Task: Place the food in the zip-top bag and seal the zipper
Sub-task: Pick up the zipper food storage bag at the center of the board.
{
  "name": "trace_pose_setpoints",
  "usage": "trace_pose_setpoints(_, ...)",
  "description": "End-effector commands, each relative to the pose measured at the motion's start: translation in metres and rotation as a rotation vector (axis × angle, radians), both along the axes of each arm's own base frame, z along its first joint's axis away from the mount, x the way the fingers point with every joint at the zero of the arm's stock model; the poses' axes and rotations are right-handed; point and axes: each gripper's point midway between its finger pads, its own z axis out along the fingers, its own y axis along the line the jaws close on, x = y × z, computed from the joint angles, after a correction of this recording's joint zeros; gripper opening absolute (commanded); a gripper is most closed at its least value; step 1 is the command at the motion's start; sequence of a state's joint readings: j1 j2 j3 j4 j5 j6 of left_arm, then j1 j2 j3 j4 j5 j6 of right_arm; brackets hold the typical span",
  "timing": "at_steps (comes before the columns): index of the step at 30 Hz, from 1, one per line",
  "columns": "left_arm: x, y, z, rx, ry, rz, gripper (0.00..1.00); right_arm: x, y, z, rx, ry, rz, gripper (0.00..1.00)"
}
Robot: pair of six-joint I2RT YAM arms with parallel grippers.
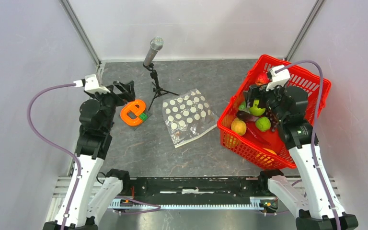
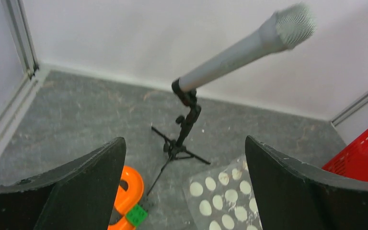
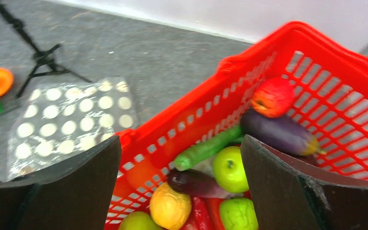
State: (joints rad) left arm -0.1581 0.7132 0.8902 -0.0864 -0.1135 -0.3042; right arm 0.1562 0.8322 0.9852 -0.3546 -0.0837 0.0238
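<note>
The zip-top bag point(image 1: 188, 116) lies flat in the middle of the table, clear with white dots; I cannot make out its zipper. The food sits piled in a red mesh basket point(image 1: 311, 76) on the right: a green apple point(image 3: 230, 168), a yellow lemon point(image 3: 170, 207), a long green vegetable point(image 3: 206, 149), a purple eggplant point(image 3: 278, 132) and a red fruit point(image 3: 273, 96). My right gripper point(image 1: 258, 108) hovers open above this pile, holding nothing. My left gripper point(image 1: 127, 91) hangs open at the left, above and behind the orange holder, with the bag point(image 2: 225, 199) ahead to its right.
A grey microphone point(image 1: 153, 52) on a small black tripod stands behind the bag. An orange ring-shaped tape holder point(image 1: 133, 112) with a green brick point(image 1: 144, 116) lies left of the bag. White walls close in the back and both sides.
</note>
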Motion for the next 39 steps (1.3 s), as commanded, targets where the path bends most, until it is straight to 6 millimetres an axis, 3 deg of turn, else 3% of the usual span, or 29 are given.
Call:
trace_pose_setpoints(1,-0.011,0.003,-0.018,-0.076,0.016,0.013,1.00,-0.011,0.046,0.015,0.061,-0.025,0.262,0.98)
trace_pose_setpoints(5,-0.028,-0.011,-0.050,-0.271,0.070,-0.045,1.00,-0.017,0.067,0.016,0.107,-0.017,0.364,0.98)
trace_pose_setpoints(8,-0.042,-0.047,-0.054,-0.220,0.039,-0.270,1.00,-0.020,0.080,0.009,0.092,0.017,0.407,0.98)
trace_pose_setpoints(12,-0.051,-0.082,-0.073,-0.176,0.128,-0.489,1.00,-0.025,0.098,-0.010,0.055,0.088,0.452,0.98)
trace_pose_setpoints(14,-0.055,-0.088,-0.082,-0.128,0.170,-0.532,1.00,-0.028,0.107,-0.016,0.047,0.102,0.462,0.98)
trace_pose_setpoints(17,-0.057,-0.086,-0.094,-0.112,0.192,-0.523,1.00,-0.035,0.123,-0.023,0.073,0.122,0.504,0.98)
trace_pose_setpoints(23,-0.072,-0.108,-0.135,-0.126,0.286,-0.580,0.94,-0.050,0.158,-0.047,0.174,0.200,0.593,0.98)
trace_pose_setpoints(27,-0.080,-0.134,-0.154,-0.086,0.377,-0.612,0.93,-0.061,0.176,-0.057,0.168,0.214,0.651,0.98)
trace_pose_setpoints(30,-0.073,-0.138,-0.180,-0.026,0.481,-0.545,0.92,-0.064,0.186,-0.056,0.119,0.212,0.675,0.98)
trace_pose_setpoints(35,-0.054,-0.129,-0.213,-0.028,0.572,-0.399,0.97,-0.055,0.198,-0.051,0.021,0.190,0.631,0.98)
trace_pose_setpoints(39,-0.047,-0.133,-0.236,-0.013,0.653,-0.378,0.99,-0.040,0.194,-0.077,-0.118,0.292,0.511,0.98)
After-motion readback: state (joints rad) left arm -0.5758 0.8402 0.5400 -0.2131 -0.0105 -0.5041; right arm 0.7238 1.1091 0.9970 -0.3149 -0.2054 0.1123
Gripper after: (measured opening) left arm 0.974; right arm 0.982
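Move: The zip-top bag lies flat on the table about 24 cm to the left hand's right, 1 cm ahead and 37 cm below. From that hand, the orange-and-green toy is 3 cm ahead with no side offset, and the mic tripod is 14 cm ahead and 10 cm right, both near table level. From the right hand, the bag is 25 cm left, 1 cm ahead and 31 cm below. The red basket's middle is level fore-and-aft, 10 cm right and 25 cm below. Down and back first, then also rightward, the left hand descends some 23 cm towards the bag's near-left side, tipping its fingers down and swinging clockwise. The right hand sweeps left about 20 cm from over the basket towards the bag's zip side, sinking and drawing back slightly while turning counter-clockwise. Both grippers stay wide open, touching nothing. ##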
